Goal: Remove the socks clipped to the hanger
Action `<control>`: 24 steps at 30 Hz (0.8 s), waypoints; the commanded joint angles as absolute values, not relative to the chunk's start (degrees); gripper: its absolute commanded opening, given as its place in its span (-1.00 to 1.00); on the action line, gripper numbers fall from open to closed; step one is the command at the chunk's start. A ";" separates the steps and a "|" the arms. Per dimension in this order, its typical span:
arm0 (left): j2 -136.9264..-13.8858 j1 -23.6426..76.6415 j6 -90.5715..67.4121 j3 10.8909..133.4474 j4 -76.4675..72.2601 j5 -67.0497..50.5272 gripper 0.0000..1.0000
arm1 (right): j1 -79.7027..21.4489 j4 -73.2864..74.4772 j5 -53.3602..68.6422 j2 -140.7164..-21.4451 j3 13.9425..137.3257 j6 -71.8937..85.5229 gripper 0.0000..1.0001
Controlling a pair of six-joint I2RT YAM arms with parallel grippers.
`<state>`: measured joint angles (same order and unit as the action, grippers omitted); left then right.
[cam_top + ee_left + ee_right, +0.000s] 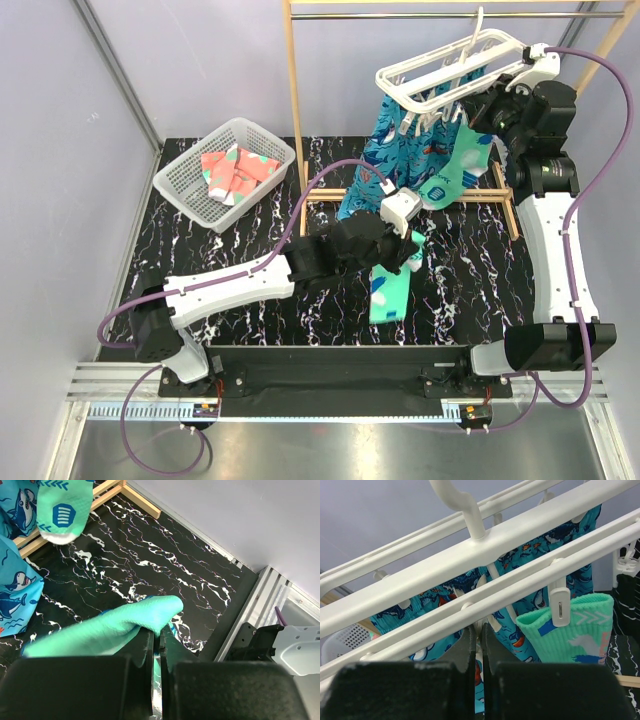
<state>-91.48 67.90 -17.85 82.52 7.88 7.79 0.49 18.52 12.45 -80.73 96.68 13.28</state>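
Note:
The white slatted hanger [450, 65] hangs from the rail at the back right. One teal-green sock [455, 170] is still clipped to it by its cuff [570, 630]. My right gripper [481, 626] is up under the hanger's slats [470, 565], jaws shut on a small white clip. My left gripper [405, 250] is lower, over the table's middle, shut on a second teal-green sock [110, 630] that droops down from it [390, 290] and is free of the hanger. Coral-pink socks [235, 170] lie in the basket.
A white mesh basket [180, 180] stands at the back left. The blue shark-print cloth [385, 150] hangs under the hanger's left side. The wooden rack's uprights [292, 100] and its base bars [500, 195] stand on the black marbled table [250, 230].

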 commanded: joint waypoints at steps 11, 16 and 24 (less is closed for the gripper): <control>-84.56 66.54 -20.03 84.28 17.19 20.47 -1.00 | 0.26 19.77 9.93 -75.77 94.58 14.50 0.06; -80.43 58.46 -23.20 85.43 27.59 23.82 -1.00 | 0.26 20.12 10.46 -69.27 87.20 16.70 0.58; -69.26 34.22 -22.15 80.33 31.37 21.03 -1.00 | 0.26 24.52 7.38 -56.88 78.40 22.75 0.99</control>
<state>-73.10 41.45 -21.91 81.12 30.39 21.41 0.49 24.05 9.47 -61.01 79.64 19.40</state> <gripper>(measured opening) 0.027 0.994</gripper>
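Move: The left hand already holds the freed green sock; the basket, with the coral socks in it, lies about 38 cm to its left, 26 cm ahead and 24 cm below. The rack's left foot is some 20 cm left and 20 cm ahead of it, 28 cm down. From the right hand, shut at the hanger's near edge, the green sock still clipped hangs about 4 cm right, 2 cm ahead, 9 cm lower; the striped sock is 10 cm right, 6 cm out, 9 cm lower. With its fingers still shut on the green sock, the left hand sets off slowly, then sweeps fast to its left and forward towards the basket, about 25 cm left and 12 cm out, rising a little at the end while it swings some 40 degrees counter-clockwise. Meanwhile the right hand opens wide at the hanger's near edge, comes free of the pegs there and draws straight back about 9 cm, sinking slightly. ##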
